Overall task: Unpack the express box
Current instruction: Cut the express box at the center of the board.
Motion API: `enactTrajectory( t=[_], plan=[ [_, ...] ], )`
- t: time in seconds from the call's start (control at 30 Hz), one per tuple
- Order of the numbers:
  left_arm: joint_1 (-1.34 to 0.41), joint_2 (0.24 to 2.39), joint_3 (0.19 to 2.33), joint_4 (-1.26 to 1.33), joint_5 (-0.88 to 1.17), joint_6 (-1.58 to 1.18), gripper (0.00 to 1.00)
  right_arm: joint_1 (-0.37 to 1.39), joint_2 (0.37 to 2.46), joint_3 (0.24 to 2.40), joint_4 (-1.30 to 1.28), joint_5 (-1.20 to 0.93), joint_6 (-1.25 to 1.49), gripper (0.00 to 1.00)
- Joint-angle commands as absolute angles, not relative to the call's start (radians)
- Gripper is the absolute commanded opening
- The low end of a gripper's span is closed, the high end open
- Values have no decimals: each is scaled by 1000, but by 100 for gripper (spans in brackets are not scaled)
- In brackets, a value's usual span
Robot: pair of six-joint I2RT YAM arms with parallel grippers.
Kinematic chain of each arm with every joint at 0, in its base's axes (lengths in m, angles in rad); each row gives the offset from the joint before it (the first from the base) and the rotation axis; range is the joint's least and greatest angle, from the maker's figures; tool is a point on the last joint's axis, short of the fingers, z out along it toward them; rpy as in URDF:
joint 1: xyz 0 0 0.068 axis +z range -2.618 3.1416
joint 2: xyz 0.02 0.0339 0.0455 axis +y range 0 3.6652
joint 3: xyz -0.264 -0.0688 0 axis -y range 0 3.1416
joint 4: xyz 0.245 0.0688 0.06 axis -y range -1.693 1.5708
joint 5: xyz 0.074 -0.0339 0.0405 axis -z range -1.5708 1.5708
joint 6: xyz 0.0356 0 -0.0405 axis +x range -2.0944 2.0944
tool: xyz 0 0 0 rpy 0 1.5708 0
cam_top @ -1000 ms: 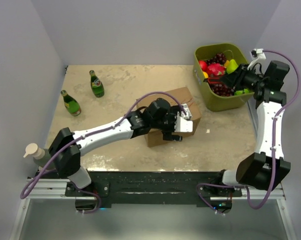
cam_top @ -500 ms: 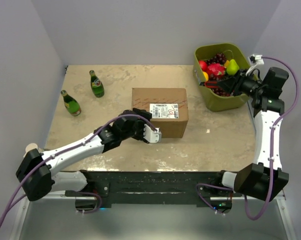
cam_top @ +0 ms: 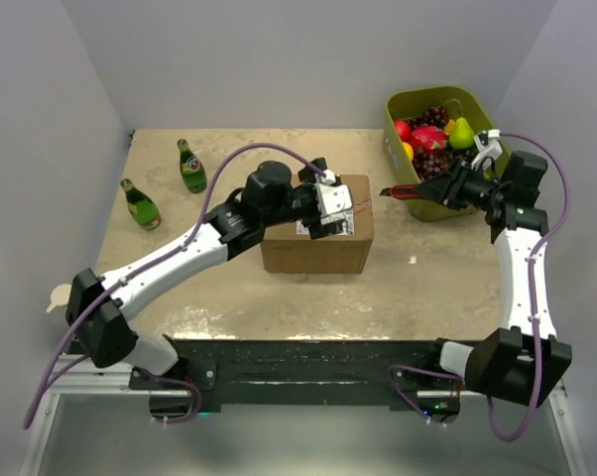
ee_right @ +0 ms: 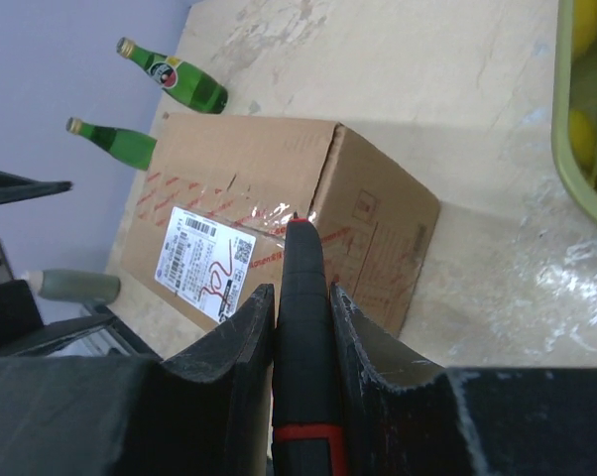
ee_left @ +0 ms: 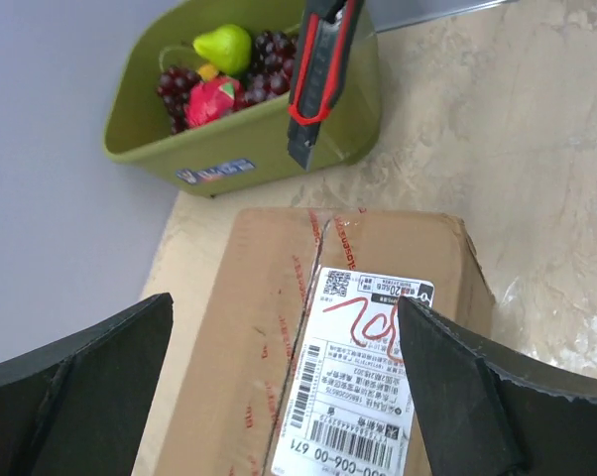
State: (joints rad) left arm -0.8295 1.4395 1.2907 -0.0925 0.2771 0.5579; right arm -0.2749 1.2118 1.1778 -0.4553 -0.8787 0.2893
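The express box (cam_top: 313,253) is a brown carton standing shut in the middle of the table, its top seam taped. Its white label (ee_left: 363,387) carries a red scrawl. My left gripper (cam_top: 330,203) hovers over the box top, open, and its two dark fingers (ee_left: 90,387) straddle the label with nothing between them. Right of the box, my right gripper (cam_top: 447,186) is shut on a black-and-red utility knife (cam_top: 406,190). The knife (ee_right: 303,327) points at the box's right end (ee_right: 373,233), a short way off from it.
An olive-green tub (cam_top: 422,96) of fruit stands at the back right, behind the right gripper. Two green bottles (cam_top: 190,167) (cam_top: 139,204) stand at the back left. A beige-capped bottle (cam_top: 59,296) sits at the table's left front edge.
My left arm swung from the box's front edge up over its top. The right arm carried the knife leftward out of the tub area toward the box.
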Motion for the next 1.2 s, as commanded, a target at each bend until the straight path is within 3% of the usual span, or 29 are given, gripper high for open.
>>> enactTrajectory(
  t=[0.0,0.07,0.3,1.17],
  plan=[
    [-778,1517,1295,-126,394,373,100,-268,1213,1154,-397,-880,409,0],
    [-767,1535,1287,-147,503,380,100,-267,1218,1135,-355,-896,451,0],
    [-759,1647,1304,-290,554,374,100,-250,1267,1158,-305,-887,485,0],
    [-752,1649,1275,-270,494,370,100,-196,1292,1175,-298,-775,482,0]
  ],
)
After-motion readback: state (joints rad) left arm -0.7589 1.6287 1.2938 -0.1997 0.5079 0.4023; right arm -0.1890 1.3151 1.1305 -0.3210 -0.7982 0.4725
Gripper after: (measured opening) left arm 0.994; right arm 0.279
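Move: The left hand hangs open over the express box: the box's middle is about 3 cm ahead, 3 cm to its left and 17 cm down, its shipping label roughly 10 cm straight below. From the right hand, which holds the cutter, the box's middle lies some 24 cm left, 2 cm back and 16 cm down; the fruit basket is about 13 cm ahead, 6 cm right and 20 cm below. Open left hand sinks 10 cm onto box top; right brings its held cutter about 4 cm forward-down towards the seam. ##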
